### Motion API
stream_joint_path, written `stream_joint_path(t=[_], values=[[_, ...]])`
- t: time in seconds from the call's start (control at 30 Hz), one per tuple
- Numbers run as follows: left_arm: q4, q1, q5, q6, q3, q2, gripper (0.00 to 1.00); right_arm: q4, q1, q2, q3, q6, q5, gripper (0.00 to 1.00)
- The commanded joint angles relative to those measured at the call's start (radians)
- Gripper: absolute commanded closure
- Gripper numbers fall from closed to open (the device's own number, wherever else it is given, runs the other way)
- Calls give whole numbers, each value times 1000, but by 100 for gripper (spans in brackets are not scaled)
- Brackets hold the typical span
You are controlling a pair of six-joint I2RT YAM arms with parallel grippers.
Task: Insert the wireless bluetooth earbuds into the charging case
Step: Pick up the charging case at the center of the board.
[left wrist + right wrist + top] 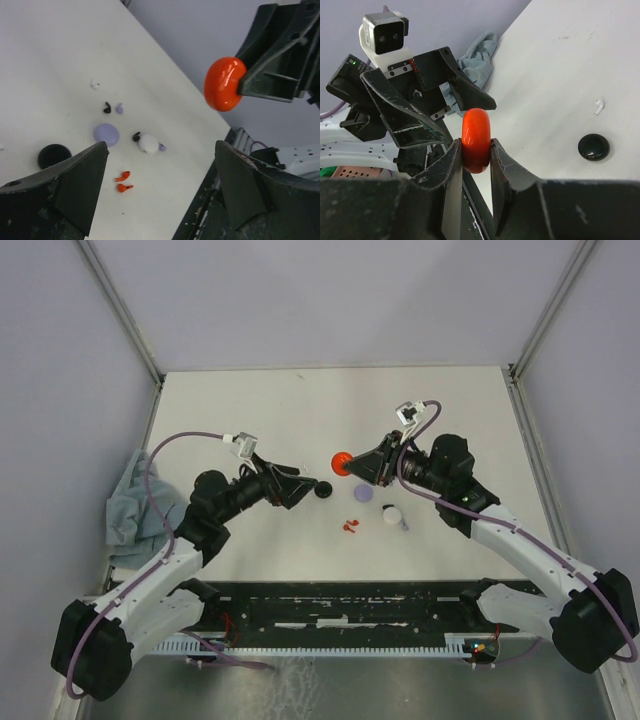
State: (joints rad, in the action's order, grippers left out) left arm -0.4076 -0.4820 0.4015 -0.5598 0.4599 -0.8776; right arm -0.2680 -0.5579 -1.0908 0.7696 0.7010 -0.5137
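Observation:
A round red charging case (476, 140) is held level above the table, and my right gripper (474, 146) is shut on it. In the top view this case (341, 461) hangs between both arms. My left gripper (160, 170) is open with nothing between its fingers, facing the red case (225, 83) from a short distance. Two red earbuds (123, 181) lie side by side on the table below. Black (107, 107), lavender (119, 108) and white (95, 84) earbuds lie farther off.
A lavender case (106, 134), a white case (148, 143) and a black case (54, 155) lie on the table, with a black earbud (136, 136) and a lavender one (162, 147) beside the white case. A blue-grey cloth (130, 500) lies at the left edge.

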Motion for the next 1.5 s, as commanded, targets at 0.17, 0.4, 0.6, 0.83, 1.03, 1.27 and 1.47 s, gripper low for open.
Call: stream_joint_path(t=[0.17,0.4,0.6,0.83,1.03,1.27,1.47], values=[[-410,37,218,-385,28,-131,14,-124,-9,-45,58,11,-47,89],[-469,40,255,-450,49,-180,23,-246,-38,-124,101,63,-88,87],[-651,40,250,-563,46,-266,39,-260,-43,-150,131,70,-117,87],[-764,39,258,-591,21,-292,45,-279,-43,-168,142,89,-170,87],[-787,40,270,-593,42,-287,51,-279,-44,-170,135,80,-186,87],[-787,39,295,-591,52,-284,60,-304,-45,-184,140,84,-184,87],[-803,38,333,-581,60,-285,80,-315,-43,-203,150,84,-204,82]])
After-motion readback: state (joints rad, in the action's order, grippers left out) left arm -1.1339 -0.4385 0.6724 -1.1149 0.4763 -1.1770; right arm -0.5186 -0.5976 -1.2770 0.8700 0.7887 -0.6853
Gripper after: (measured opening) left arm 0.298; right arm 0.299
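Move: The red charging case is already in the right hand's fingertips, its middle about 1 cm ahead and 1 cm left of that hand. From the open left hand it lies some 9 cm to the right, level in reach, about 4 cm higher. The left gripper is about 10 cm left of the right hand and 4 cm below it. On the board, roughly 18 cm below the left hand, are the black disc, 10 cm ahead and 5 cm right, and the red earbuds, 11 cm right, 0 ahead. The left fingers close from wide open onto the free end of the charging case, pinching it at the end as the right fingers keep their hold. To get there the left hand climbs about 7 cm and goes some 3 cm right, rolling its left side down and turning clockwise, about 30 degrees in all. The right hand carries the case about 4 cm left and 3 cm up to meet it, turning slightly counter-clockwise. ##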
